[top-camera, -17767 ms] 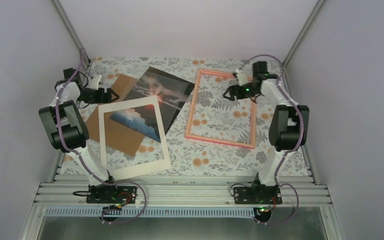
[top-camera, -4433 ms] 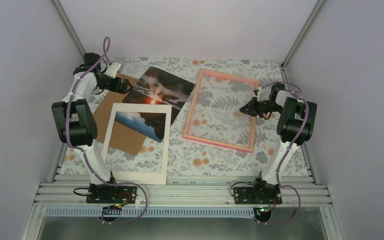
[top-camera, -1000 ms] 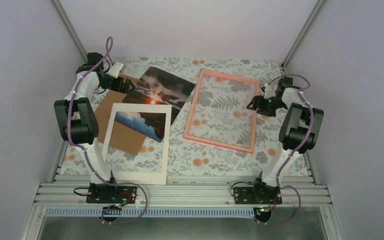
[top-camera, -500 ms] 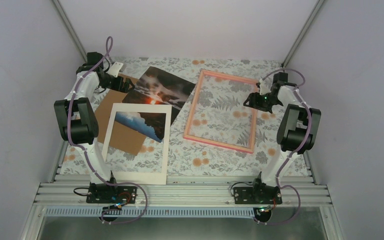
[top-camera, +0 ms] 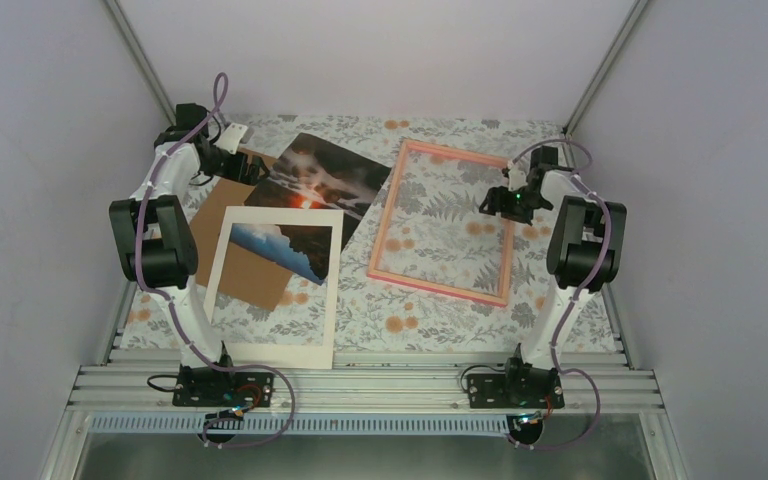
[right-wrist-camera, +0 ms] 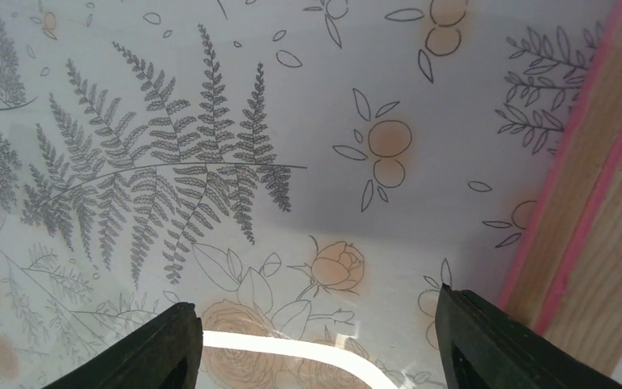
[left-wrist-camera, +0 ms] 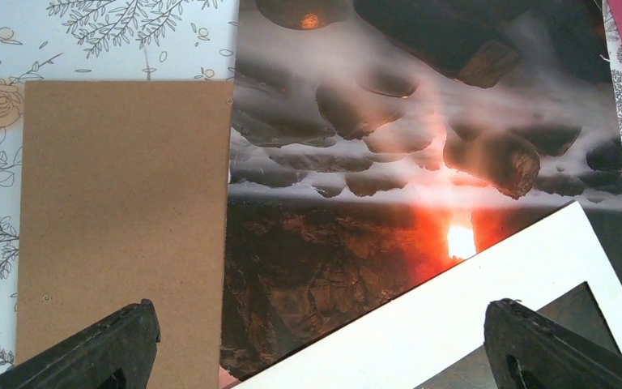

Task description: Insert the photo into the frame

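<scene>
The photo, a dark sunset print with a glowing sun, lies face up at the back left, its near end under the white mat. In the left wrist view the photo fills the middle. My left gripper hovers over its far left corner, open wide, holding nothing. The pink frame lies flat to the right with its clear pane showing the floral cloth. My right gripper is open over the pane just inside the frame's right rail, empty between the fingers.
A white card mat with a window lies at the near left, overlapping the photo and the brown board. The board lies left of the photo and the mat crosses its lower corner. Booth walls close in the left, right and back.
My right gripper has lowered and moved right over the pane to just inside the frame's right rail. The left arm and mat have moved; the photo has not.
</scene>
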`<state>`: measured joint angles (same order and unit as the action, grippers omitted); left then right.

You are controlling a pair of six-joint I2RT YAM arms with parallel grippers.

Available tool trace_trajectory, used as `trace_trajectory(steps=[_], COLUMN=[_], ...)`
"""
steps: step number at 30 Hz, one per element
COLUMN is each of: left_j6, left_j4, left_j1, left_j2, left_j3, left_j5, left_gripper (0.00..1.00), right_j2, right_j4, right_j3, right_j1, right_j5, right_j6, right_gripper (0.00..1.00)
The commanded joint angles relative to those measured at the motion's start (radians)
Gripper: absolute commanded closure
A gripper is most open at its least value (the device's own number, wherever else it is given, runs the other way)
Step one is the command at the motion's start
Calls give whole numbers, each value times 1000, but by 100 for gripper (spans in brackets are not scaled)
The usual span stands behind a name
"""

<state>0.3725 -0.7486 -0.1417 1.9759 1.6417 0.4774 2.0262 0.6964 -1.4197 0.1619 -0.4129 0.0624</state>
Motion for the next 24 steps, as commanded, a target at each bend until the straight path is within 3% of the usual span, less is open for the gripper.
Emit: trace_trajectory(steps=[1, 8, 18, 24], left_j6=[-12, -7, -1, 0], left_j4=[13, 19, 30, 34], left_j1=[5, 5, 9, 8], left_j2=[-3, 1, 11, 10], left_j3=[2, -1, -1, -6], left_j5=[-7, 0, -14, -22], left_gripper=[0, 0, 0, 0], right_j2=[16, 18, 187, 260], right_j4=[20, -14, -71, -91], right_j3=[-28, -180, -399, -433], right_j1=[-5, -6, -9, -17], right_j5=[-5, 1, 27, 58], right_j6=[-3, 4, -75, -92], right_gripper=[27, 26, 25, 25])
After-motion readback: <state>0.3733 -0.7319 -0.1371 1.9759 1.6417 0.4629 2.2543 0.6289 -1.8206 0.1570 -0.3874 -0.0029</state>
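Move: About 14 cm ahead of the right hand and 6 cm to its right is the frame's far right corner, its top roughly 2 cm lower than the hand point. The nearest stretch of the frame's right bar is level with the hand, some 5 cm to its right; the middle of the far bar is some 16 cm ahead and 10 cm left. For the idle left hand, that corner lies roughly 77 cm right, 5 cm ahead and 12 cm lower. Hopping forward about 11 cm inside the frame, the right hand rises some 6 cm, then comes down again towards the far right corner, ending slightly lower than it began and a couple of centimetres farther right. The wrist tips the fingers some 12 degrees outward, away from the base, and they stay open; whether they touch the clear pane at either end can't be seen. ##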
